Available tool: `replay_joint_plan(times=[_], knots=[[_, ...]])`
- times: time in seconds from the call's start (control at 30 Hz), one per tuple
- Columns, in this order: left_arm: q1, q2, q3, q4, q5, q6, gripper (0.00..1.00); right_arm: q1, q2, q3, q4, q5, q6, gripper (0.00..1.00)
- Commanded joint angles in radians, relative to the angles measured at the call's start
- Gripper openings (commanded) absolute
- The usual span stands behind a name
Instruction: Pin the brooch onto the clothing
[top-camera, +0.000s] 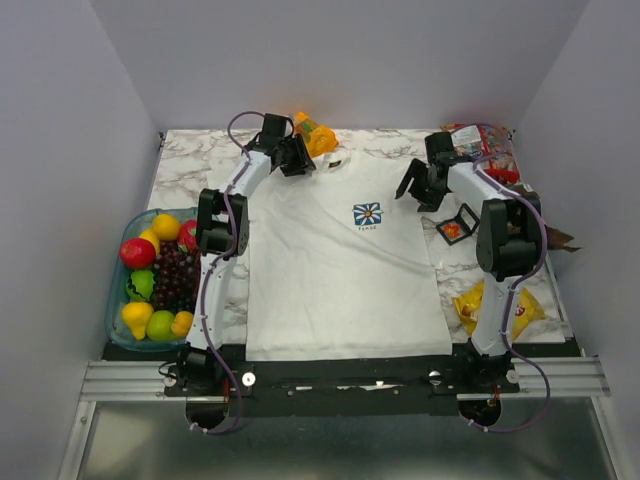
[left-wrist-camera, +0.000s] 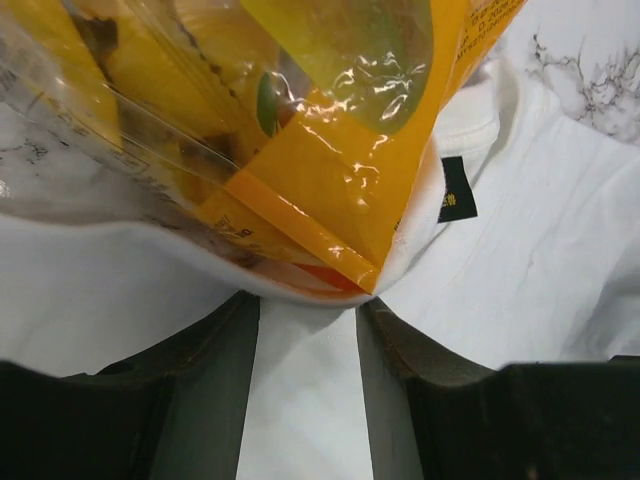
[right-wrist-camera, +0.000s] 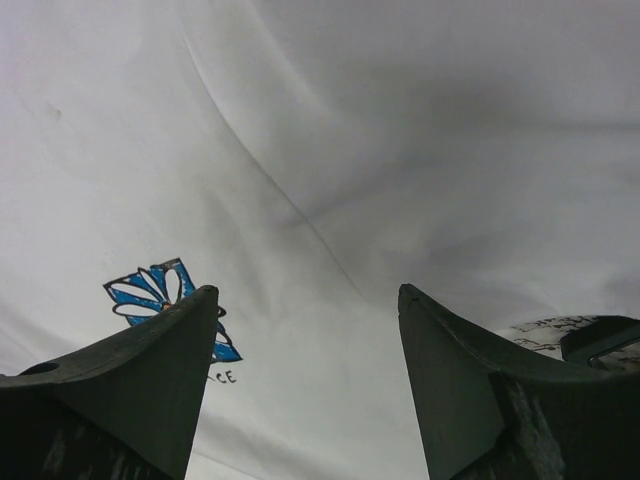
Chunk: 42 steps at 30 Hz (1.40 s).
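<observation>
The clothing (top-camera: 340, 280), a white T-shirt with a blue daisy print (top-camera: 367, 213), lies flat on the marble table. My left gripper (top-camera: 292, 157) is at the collar. In the left wrist view its jaws (left-wrist-camera: 308, 300) stand partly closed, with a fold of the white cloth (left-wrist-camera: 300, 400) filling the gap, just below the collar edge. My right gripper (top-camera: 415, 188) hovers open over the shirt's right shoulder. Its fingers (right-wrist-camera: 308, 290) have nothing between them, and the daisy print (right-wrist-camera: 150, 290) sits beside the left finger. A tiny orange-red piece that looks like the brooch (top-camera: 456, 231) sits in a small black case right of the shirt.
An orange snack bag (left-wrist-camera: 300, 130) lies against the collar, right by the left fingertips. A basket (top-camera: 112, 300) of fruit stands at the left. A red packet (top-camera: 485, 145) lies at the back right and a yellow bag (top-camera: 500, 305) at the front right.
</observation>
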Motion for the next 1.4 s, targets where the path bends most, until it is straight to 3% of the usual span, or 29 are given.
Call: replay_joint_plan(times=[0.0, 0.37, 0.63, 0.83, 1.07, 1.2, 1.37], knots=[[0.041, 0.038, 0.016, 0.089, -0.054, -0.114, 0.52, -0.005, -0.012, -0.011, -0.026, 0.073, 0.037, 0.80], [0.106, 0.029, -0.022, 0.154, -0.046, -0.151, 0.51, -0.065, -0.035, -0.063, -0.050, 0.117, 0.046, 0.80], [0.101, 0.032, -0.004, 0.162, 0.008, -0.076, 0.53, -0.068, -0.011, -0.024, -0.063, 0.123, 0.037, 0.80], [0.089, -0.048, -0.020, 0.154, 0.015, 0.019, 0.61, -0.079, -0.017, -0.005, -0.075, 0.139, 0.012, 0.81], [0.047, -0.212, -0.083, 0.174, 0.041, 0.149, 0.84, -0.080, -0.075, 0.055, -0.070, 0.111, -0.153, 0.82], [0.015, -0.347, -0.158, 0.163, -0.001, 0.221, 0.91, -0.079, -0.136, 0.055, -0.092, 0.158, -0.216, 0.83], [-0.008, -0.482, -0.269, 0.137, -0.072, 0.267, 0.96, -0.080, -0.254, -0.048, -0.090, 0.171, -0.252, 0.82]])
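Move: The orange bag's middle lies about 7 cm ahead of the left hand, slightly right, over the clothing's collar edge; the collar label is some 6 cm to this hand's right and 1 cm ahead. From the right hand, the right sleeve is about 5 cm right and 2 cm back; the blue flower print 9 cm left, 4 cm back; the black brooch case 12 cm right, 7 cm back. The cloth is just below both hands. Left fingers push the collar edge 5 cm left and forward; right sweeps 5 cm right over sleeve; both rise. ##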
